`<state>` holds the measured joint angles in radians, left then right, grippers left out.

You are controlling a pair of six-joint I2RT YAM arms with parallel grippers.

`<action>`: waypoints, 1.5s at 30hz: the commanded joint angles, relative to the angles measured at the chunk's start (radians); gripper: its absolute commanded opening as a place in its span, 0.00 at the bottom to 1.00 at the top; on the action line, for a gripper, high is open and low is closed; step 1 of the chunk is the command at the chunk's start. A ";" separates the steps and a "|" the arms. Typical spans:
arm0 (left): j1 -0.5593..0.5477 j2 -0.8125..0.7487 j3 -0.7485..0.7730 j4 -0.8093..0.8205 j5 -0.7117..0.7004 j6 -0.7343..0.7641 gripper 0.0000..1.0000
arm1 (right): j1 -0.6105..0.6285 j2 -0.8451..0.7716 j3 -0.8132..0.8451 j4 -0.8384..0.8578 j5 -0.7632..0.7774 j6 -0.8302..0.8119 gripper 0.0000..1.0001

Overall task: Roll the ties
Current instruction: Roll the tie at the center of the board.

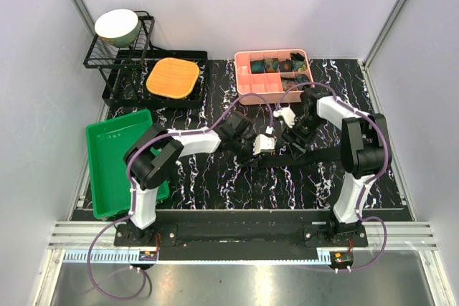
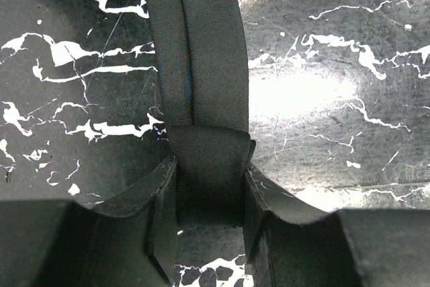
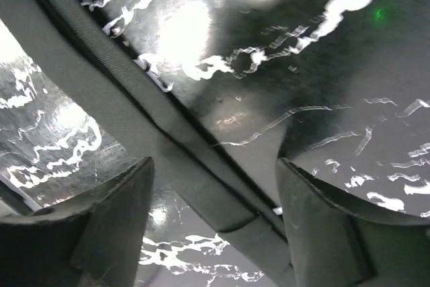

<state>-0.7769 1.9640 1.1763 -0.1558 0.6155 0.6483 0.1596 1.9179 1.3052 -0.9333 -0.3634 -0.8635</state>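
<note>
A black tie [image 1: 323,157] lies stretched across the marble table, running to the right from the grippers. In the left wrist view its end is folded into a small roll [image 2: 209,173], and the flat length [image 2: 201,52] runs away from it. My left gripper [image 2: 209,189] is shut on that roll, a finger [image 2: 161,213] pressing each side. My right gripper [image 3: 213,166] hangs open just above the tie's strip [image 3: 101,85], which runs diagonally under it. Neither finger touches the fabric. In the top view the left gripper [image 1: 262,145] and right gripper [image 1: 294,134] are close together at the table's middle.
A pink compartment box [image 1: 240,77] at the back holds several rolled ties [image 1: 276,66]. A green tray [image 1: 107,170] sits at the left edge. Behind it a black dish rack [image 1: 118,59] carries a bowl [image 1: 117,26], with an orange pad [image 1: 173,77] beside it.
</note>
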 commanded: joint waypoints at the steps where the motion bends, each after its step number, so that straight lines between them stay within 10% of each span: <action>1: 0.014 0.042 -0.023 -0.151 -0.033 0.008 0.00 | 0.027 -0.033 -0.044 0.042 0.064 -0.111 0.75; 27: 0.024 -0.128 -0.182 0.234 -0.256 -0.335 0.00 | 0.070 -0.043 -0.268 0.186 0.228 -0.057 0.00; 36: 0.024 -0.182 -0.175 0.321 -0.292 -0.489 0.00 | 0.072 -0.039 -0.270 0.194 0.251 -0.065 0.00; 45: 0.002 -0.151 -0.229 0.291 -0.428 -0.316 0.00 | 0.069 -0.023 -0.256 0.195 0.271 -0.060 0.00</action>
<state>-0.7845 1.8259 0.9970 0.1486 0.3229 0.2226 0.2302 1.7958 1.1114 -0.7834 -0.2256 -0.8928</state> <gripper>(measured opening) 0.368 0.018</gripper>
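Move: The flat strip of tie that the right hand is about to pinch lies just under its open fingers, about 2 cm back, 1 cm to its right and 2 cm below. The rolled end, already held in the left fingers, is some 14 cm to the right hand's left and 2 cm back; the pink box stands about 26 cm ahead and 7 cm to the left. From the left hand, the pinch spot is roughly 14 cm to the right, 2 cm down. The tie's flat strip gets pinched first: the right hand eases about 2 cm back and 1 cm down onto it, shuts its open fingers and then stays put. The left hand keeps hold of the rolled end, creeps forward and turns counter-clockwise some 25 degrees, then also rises, finishing roughly 3 cm forward, 2.5 cm up and 1 cm left. ##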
